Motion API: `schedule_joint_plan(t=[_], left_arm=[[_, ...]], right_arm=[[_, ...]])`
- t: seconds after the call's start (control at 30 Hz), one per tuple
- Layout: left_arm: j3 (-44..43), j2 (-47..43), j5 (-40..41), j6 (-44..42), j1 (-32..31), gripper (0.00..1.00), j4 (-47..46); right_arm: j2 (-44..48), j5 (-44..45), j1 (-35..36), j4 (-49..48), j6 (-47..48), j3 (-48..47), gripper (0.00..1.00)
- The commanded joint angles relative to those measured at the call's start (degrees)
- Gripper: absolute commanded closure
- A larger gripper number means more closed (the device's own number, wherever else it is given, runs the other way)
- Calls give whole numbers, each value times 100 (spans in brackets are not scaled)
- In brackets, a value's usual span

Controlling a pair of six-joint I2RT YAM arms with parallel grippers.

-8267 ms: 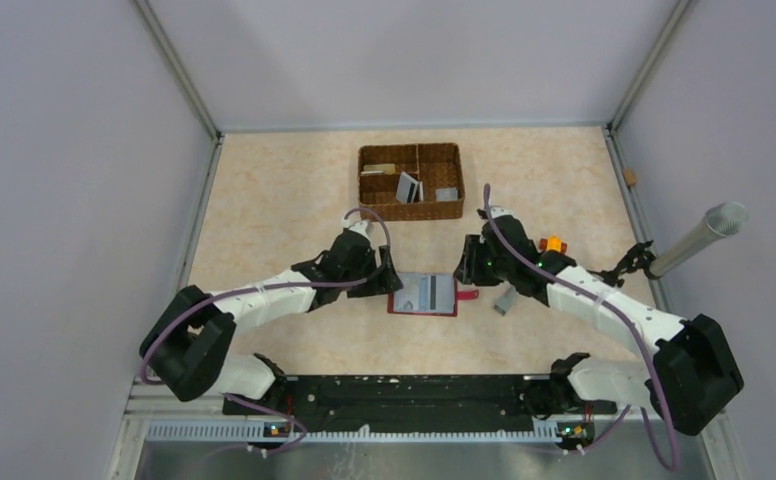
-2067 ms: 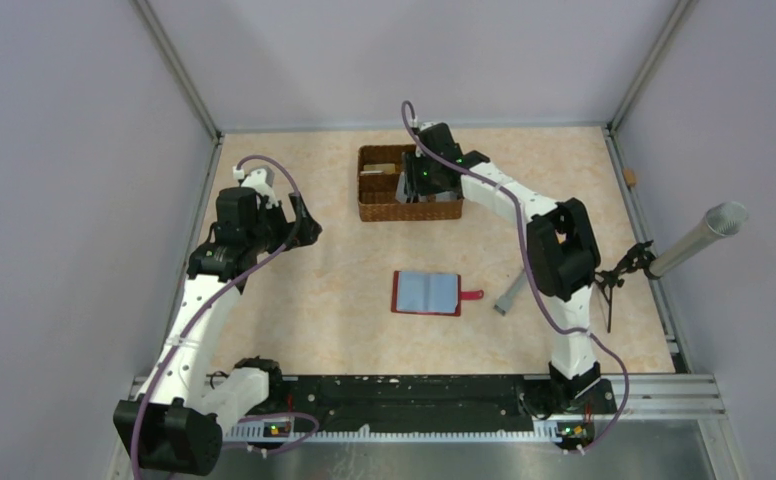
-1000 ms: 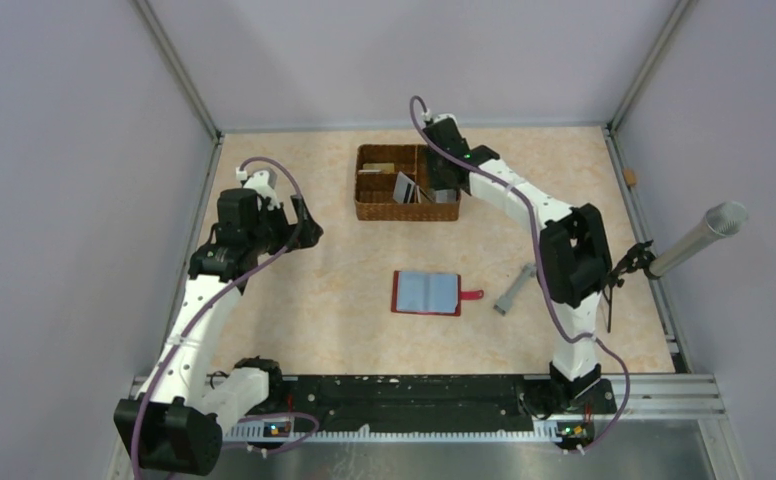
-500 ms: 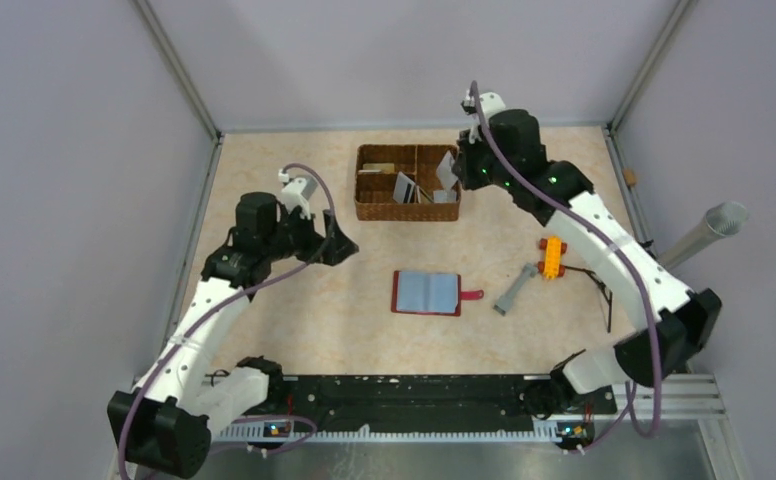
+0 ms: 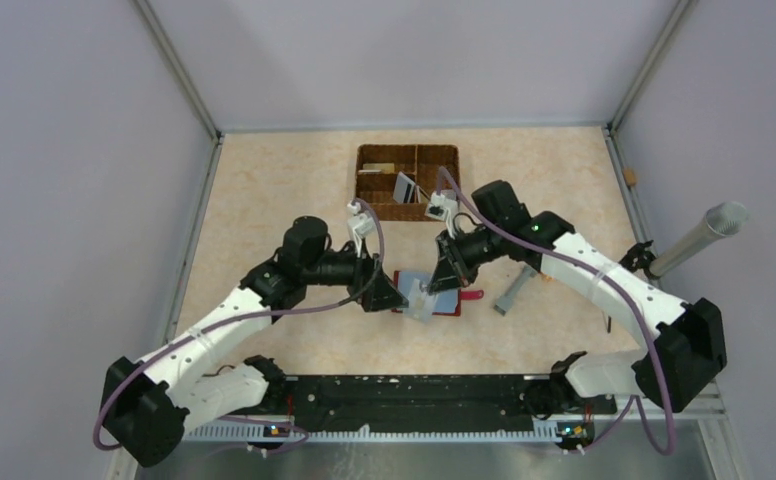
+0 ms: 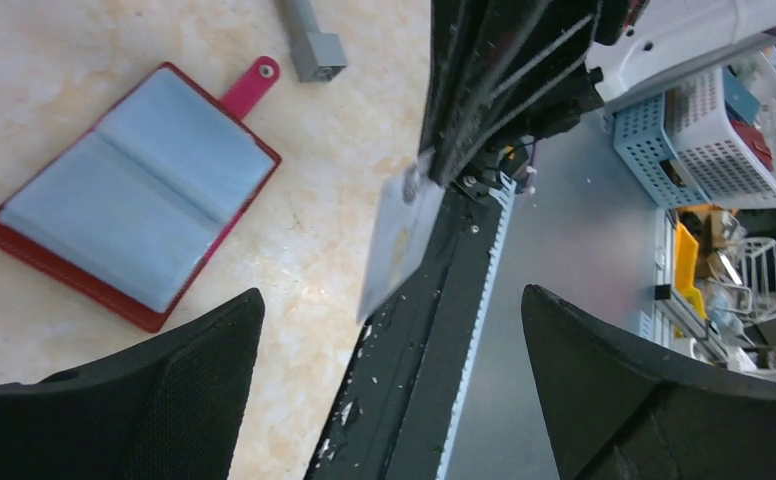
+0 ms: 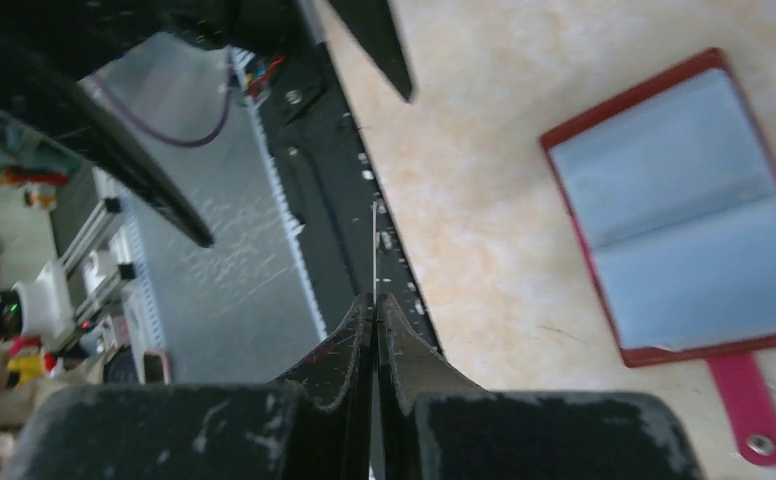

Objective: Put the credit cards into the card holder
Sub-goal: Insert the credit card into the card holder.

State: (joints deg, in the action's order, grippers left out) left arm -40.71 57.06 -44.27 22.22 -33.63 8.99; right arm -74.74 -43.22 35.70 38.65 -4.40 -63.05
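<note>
The dark red card holder (image 5: 448, 303) lies open on the table, clear pockets up, partly hidden by the arms. It shows fully in the left wrist view (image 6: 129, 200) and is cut off at the right edge of the right wrist view (image 7: 694, 210). My right gripper (image 5: 436, 282) is shut on a grey credit card (image 5: 420, 301) held on edge above the holder's left part. The card hangs from the right fingers in the left wrist view (image 6: 399, 235) and is edge-on in the right wrist view (image 7: 374, 250). My left gripper (image 5: 389, 293) is open and empty just left of the card. More cards (image 5: 404, 187) stand in the basket.
The brown divided wicker basket (image 5: 374, 210) stands behind the holder. A grey bar-shaped tool (image 5: 516, 288) lies right of the holder's snap tab (image 5: 470, 295). A metal tube (image 5: 699, 238) leans at the right wall. The black base rail (image 5: 404, 390) runs along the near edge.
My right gripper has left the basket with a grey card and come over the card holder. My left arm has swung in from the left to beside the holder.
</note>
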Motion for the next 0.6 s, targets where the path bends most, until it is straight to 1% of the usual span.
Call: schedule_joint_plan(t=[0.0, 0.03, 0.07, 0.13, 0.17, 0.27, 0.3, 0.33, 0.4, 0.43, 0.47, 0.5, 0.57], left_arm=[[-8, 250, -336, 162, -396, 4, -581], [-14, 315, -472, 199, -466, 7, -601], [-18, 379, -614, 248, -528, 12, -641], [-17, 458, -886, 333, -623, 30, -751], [7, 476, -987, 386, -692, 42, -838], [132, 438, -1104, 585, -758, 84, -1229], [199, 405, -1074, 658, -759, 98, -1343], [260, 364, -1002, 721, -759, 100, -1445], [461, 258, -779, 883, -760, 100, -1721], [570, 199, -631, 1015, -762, 100, -1940], [694, 148, -492, 1183, -761, 100, -2176], [829, 92, -360, 1346, -762, 100, -2472], [1070, -24, -114, 1675, -760, 100, -3001]], right_arm=[[504, -1322, 204, -876, -192, 135, 100], [521, -1419, 208, -995, -236, 152, 100], [517, -1478, 209, -1066, -267, 151, 100], [490, -1515, 209, -1131, -279, 118, 100], [465, -1511, 213, -1144, -280, 105, 100], [372, -1396, 213, -1209, -365, 92, 100], [337, -1286, 210, -1230, -414, 100, 97], [321, -1171, 213, -1290, -504, 122, 85], [361, -870, 209, -1638, -851, 273, 58], [416, -807, 205, -1903, -1075, 408, 47], [471, -708, 201, -2151, -1266, 601, 41], [542, -540, 200, -2402, -1491, 754, 37], [693, -307, 194, -2903, -1897, 1070, 34]])
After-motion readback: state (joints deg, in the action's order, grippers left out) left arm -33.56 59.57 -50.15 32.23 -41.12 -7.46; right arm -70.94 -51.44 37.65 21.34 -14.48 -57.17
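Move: The credit card, still pinched in the right fingers, is about 5 cm to the right of the open left fingers, 1 cm back and some 3 cm lower. From the left hand, the open card holder lies on the table about 7 cm ahead, 6 cm to the right and 17 cm below. From the right hand, the holder is some 6 cm ahead and 2 cm to the left, and the grey tool about 7 cm ahead and 18 cm to the right, both about 16 cm below. Back by nearly 5 cm and about 3 cm rightward goes the left hand, turning slightly clockwise, and its open fingers shut on the card's free end. The right hand rises about 4 cm while drawing back and edging left, its fingertips tilting up, keeps its pinch until the left has closed, then opens and lets go of the card. ##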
